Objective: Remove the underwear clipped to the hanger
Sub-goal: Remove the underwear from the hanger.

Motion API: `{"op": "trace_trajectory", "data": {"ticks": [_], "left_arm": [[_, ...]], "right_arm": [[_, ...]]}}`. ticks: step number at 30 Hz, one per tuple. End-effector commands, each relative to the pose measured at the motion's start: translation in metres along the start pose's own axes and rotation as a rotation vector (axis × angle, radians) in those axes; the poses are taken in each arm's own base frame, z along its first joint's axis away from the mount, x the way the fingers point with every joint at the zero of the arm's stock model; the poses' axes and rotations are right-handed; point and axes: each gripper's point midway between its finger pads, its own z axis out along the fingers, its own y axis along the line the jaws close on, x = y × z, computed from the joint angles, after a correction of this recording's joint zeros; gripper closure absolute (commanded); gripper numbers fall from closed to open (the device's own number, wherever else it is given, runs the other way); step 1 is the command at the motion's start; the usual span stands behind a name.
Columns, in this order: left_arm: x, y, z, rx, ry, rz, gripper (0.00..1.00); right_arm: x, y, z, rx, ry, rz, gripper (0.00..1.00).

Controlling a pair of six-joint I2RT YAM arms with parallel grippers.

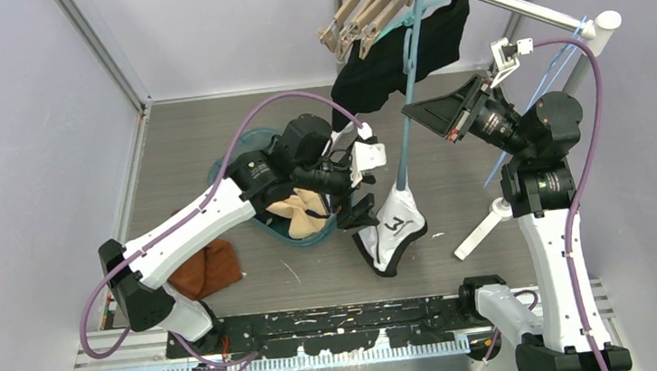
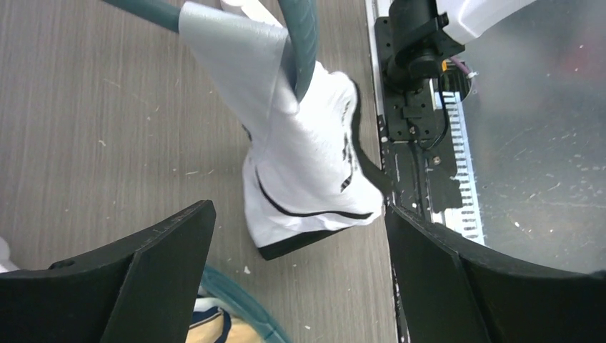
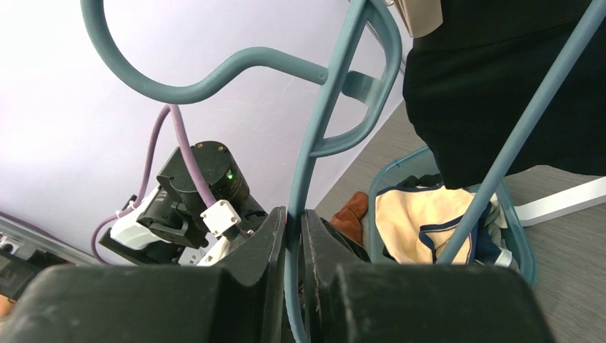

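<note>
A white underwear (image 1: 393, 229) with black trim hangs clipped at the low end of a teal hanger (image 1: 406, 132), just above the floor. My right gripper (image 1: 410, 110) is shut on the hanger's thin bar (image 3: 294, 214), holding it tilted. My left gripper (image 1: 363, 187) stands open just left of the underwear. In the left wrist view the underwear (image 2: 307, 164) dangles from the hanger (image 2: 304, 43), its lower edge level with the wide-apart fingertips (image 2: 204, 214); nothing is pinched. A black garment (image 1: 403, 51) hangs on another hanger higher up.
A teal basket (image 1: 230, 159) of clothes lies under the left arm, also seen as the basket (image 3: 525, 250) from the right wrist. A brown cloth (image 1: 210, 270) lies on the floor. Wooden hangers (image 1: 362, 9) hang on the rail (image 1: 507, 5). A white stand foot (image 1: 484, 230) is near the right arm.
</note>
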Motion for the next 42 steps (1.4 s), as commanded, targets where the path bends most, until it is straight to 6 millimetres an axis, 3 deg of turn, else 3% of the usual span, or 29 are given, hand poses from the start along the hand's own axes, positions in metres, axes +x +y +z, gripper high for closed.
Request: {"op": "trace_trajectory", "data": {"ticks": [1, 6, 17, 24, 27, 31, 38, 42], "left_arm": [[-0.02, 0.006, 0.011, -0.02, -0.091, -0.061, 0.09], [-0.019, 0.005, 0.026, -0.009, -0.099, -0.103, 0.12], [0.006, 0.011, 0.051, -0.027, -0.065, -0.145, 0.52], [0.002, 0.006, 0.055, 0.021, -0.077, -0.162, 0.77], [0.001, 0.006, 0.054, 0.019, -0.081, -0.164, 0.82], [0.0, 0.0, 0.05, 0.043, -0.104, -0.156, 0.99], [0.005, -0.033, 0.029, 0.233, -0.183, -0.097, 1.0], [0.016, -0.034, 0.025, 0.223, -0.15, -0.042, 1.0]], "right_arm": [[-0.011, 0.027, -0.003, -0.091, -0.037, -0.104, 0.99], [-0.009, 0.024, -0.003, -0.087, -0.034, -0.098, 0.99], [-0.012, 0.021, -0.003, -0.079, -0.039, -0.099, 0.99], [-0.012, 0.018, -0.002, -0.076, -0.04, -0.095, 0.99], [-0.012, 0.017, -0.003, -0.072, -0.042, -0.097, 0.99], [-0.012, 0.015, -0.004, -0.065, -0.045, -0.101, 0.99], [-0.02, 0.011, -0.002, -0.043, -0.063, -0.087, 0.99], [-0.025, 0.013, -0.001, -0.051, -0.075, -0.058, 0.99]]}}
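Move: The white underwear's middle is roughly 7 cm to the right of my left hand, 3 cm back and 7 cm below. It hangs on the lower end of the blue-green hanger, which sits some 9 cm to the right, 4 cm ahead and a little above that hand. The basket is about 20 cm to its left, 6 cm ahead and well below. From my right hand, the underwear lies about 23 cm back, 4 cm left and 22 cm down. My left hand sinks about 5 cm and reaches some 4 cm right to the side of the white underwear, rolling slightly as the wide-open fingers shut and pinch the fabric. Holding it, I then draw a couple of centimetres back and left, while my right hand stays put and keeps its grip on the hanger. ##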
